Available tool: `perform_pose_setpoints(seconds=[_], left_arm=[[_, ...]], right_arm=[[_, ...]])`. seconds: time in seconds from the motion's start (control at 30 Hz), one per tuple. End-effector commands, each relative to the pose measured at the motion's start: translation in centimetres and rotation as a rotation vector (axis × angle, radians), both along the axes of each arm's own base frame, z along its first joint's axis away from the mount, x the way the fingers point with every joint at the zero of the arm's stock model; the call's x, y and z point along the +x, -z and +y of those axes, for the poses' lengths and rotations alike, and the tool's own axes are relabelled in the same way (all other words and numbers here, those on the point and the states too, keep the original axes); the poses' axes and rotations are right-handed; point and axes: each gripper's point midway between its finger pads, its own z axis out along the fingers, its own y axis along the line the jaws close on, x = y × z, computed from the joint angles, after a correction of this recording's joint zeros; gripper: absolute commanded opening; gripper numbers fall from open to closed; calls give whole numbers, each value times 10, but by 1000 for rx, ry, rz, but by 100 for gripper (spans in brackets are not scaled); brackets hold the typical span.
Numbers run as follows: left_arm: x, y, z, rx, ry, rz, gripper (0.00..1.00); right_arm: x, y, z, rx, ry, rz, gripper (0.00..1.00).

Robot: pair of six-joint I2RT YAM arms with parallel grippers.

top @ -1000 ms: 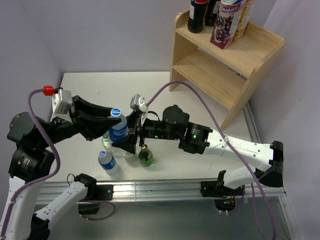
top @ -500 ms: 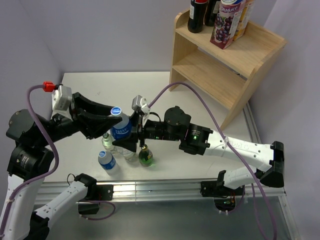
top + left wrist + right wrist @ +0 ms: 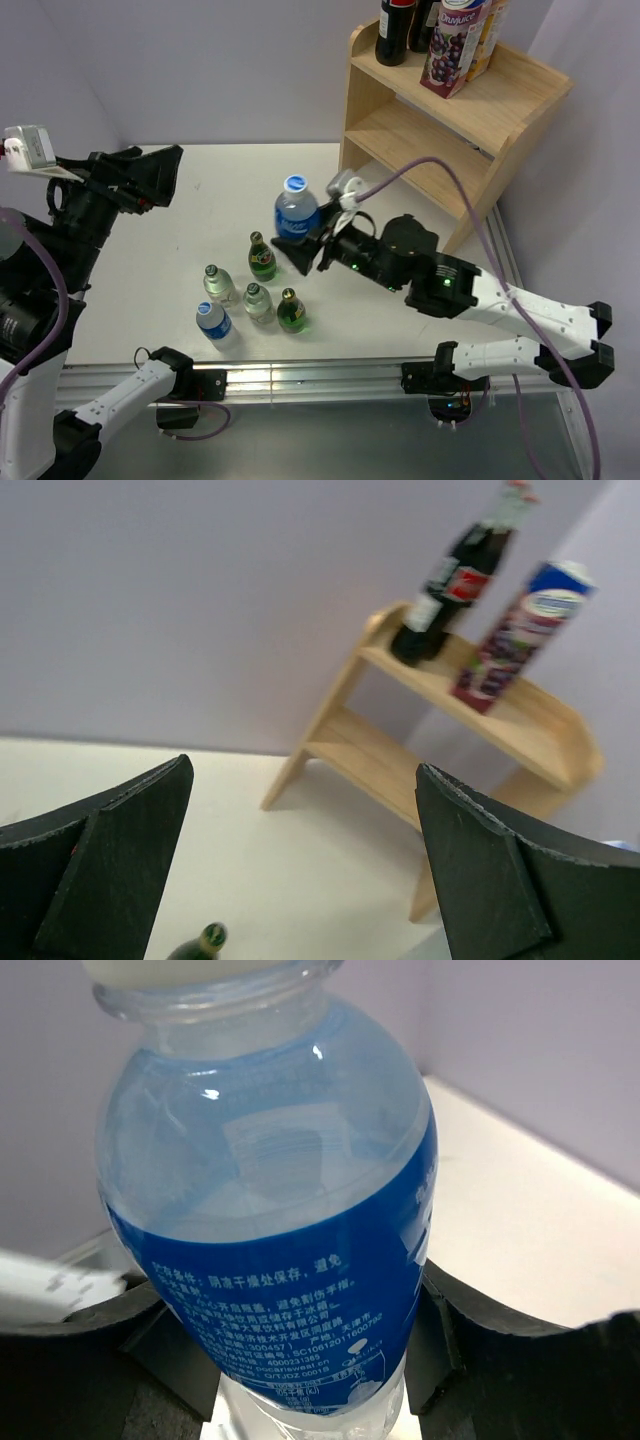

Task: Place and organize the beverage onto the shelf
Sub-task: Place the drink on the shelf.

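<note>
My right gripper (image 3: 305, 240) is shut on a clear water bottle (image 3: 293, 212) with a blue label and blue cap, held upright above the table's middle. In the right wrist view this water bottle (image 3: 280, 1230) fills the frame, and the black fingers (image 3: 480, 1350) press its lower sides. My left gripper (image 3: 165, 175) is open and empty, raised at the far left. In its wrist view, its fingers (image 3: 110, 850) frame the wooden shelf (image 3: 440, 770). On the top tier of the shelf (image 3: 450, 110) stand dark cola bottles (image 3: 393, 30) and a juice carton (image 3: 452, 45).
Several drinks stand on the white table (image 3: 170, 240) near the front: a green bottle (image 3: 262, 257), another green bottle (image 3: 291, 311), two clear bottles (image 3: 215, 285) (image 3: 258, 303) and a small blue-capped water bottle (image 3: 214, 325). The lower shelf tier (image 3: 420, 150) is bare wood.
The left gripper opened, let go of the water bottle and swung back up to the left. The right gripper shut on that bottle and carried it right, toward the shelf.
</note>
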Motion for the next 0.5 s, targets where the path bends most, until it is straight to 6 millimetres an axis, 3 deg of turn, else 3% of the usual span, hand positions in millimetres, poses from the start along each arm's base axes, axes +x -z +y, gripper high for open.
perform_pose_setpoints(seconds=[0.0,0.03,0.2,0.23,0.27,0.33,0.47], left_arm=[[17,31,39,-39,-234,120,99],[17,36,39,-30,-238,127,99],[33,90,35,68,-258,199,99],[35,99,37,76,-269,210,100],[37,119,37,96,-280,235,100],[40,132,39,108,-296,239,99],[46,179,48,145,-355,310,100]], right_arm=[[33,-103,-90,249,342,-98,0],[38,-119,-108,263,397,-126,0],[70,-145,-177,262,639,-137,0],[77,-158,-202,289,716,-152,0],[82,-160,-212,281,761,-155,0],[85,-178,-238,307,847,-180,0],[106,-194,-282,273,1052,-224,0]])
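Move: The right hand already holds the blue-labelled water bottle. The free stretch of top board it is bound for lies about 30 cm ahead and 37 cm to its right, the board roughly level with the hand. The grape juice carton stands some 36 cm ahead and 30 cm right, the orange juice carton about 40 cm ahead and 36 cm right. From the empty left hand that free stretch is some 25 cm ahead, 55 cm right and 14 cm lower. Swinging quickly to the right by about 24 cm while climbing and reaching forward 12 to 13 cm each, the right hand carries the bottle towards the shelf's upper board, turning clockwise some 55 degrees and keeping its grip. The empty left hand sinks about 18 cm with a slight reach forward, fingers open and tipping downward. ##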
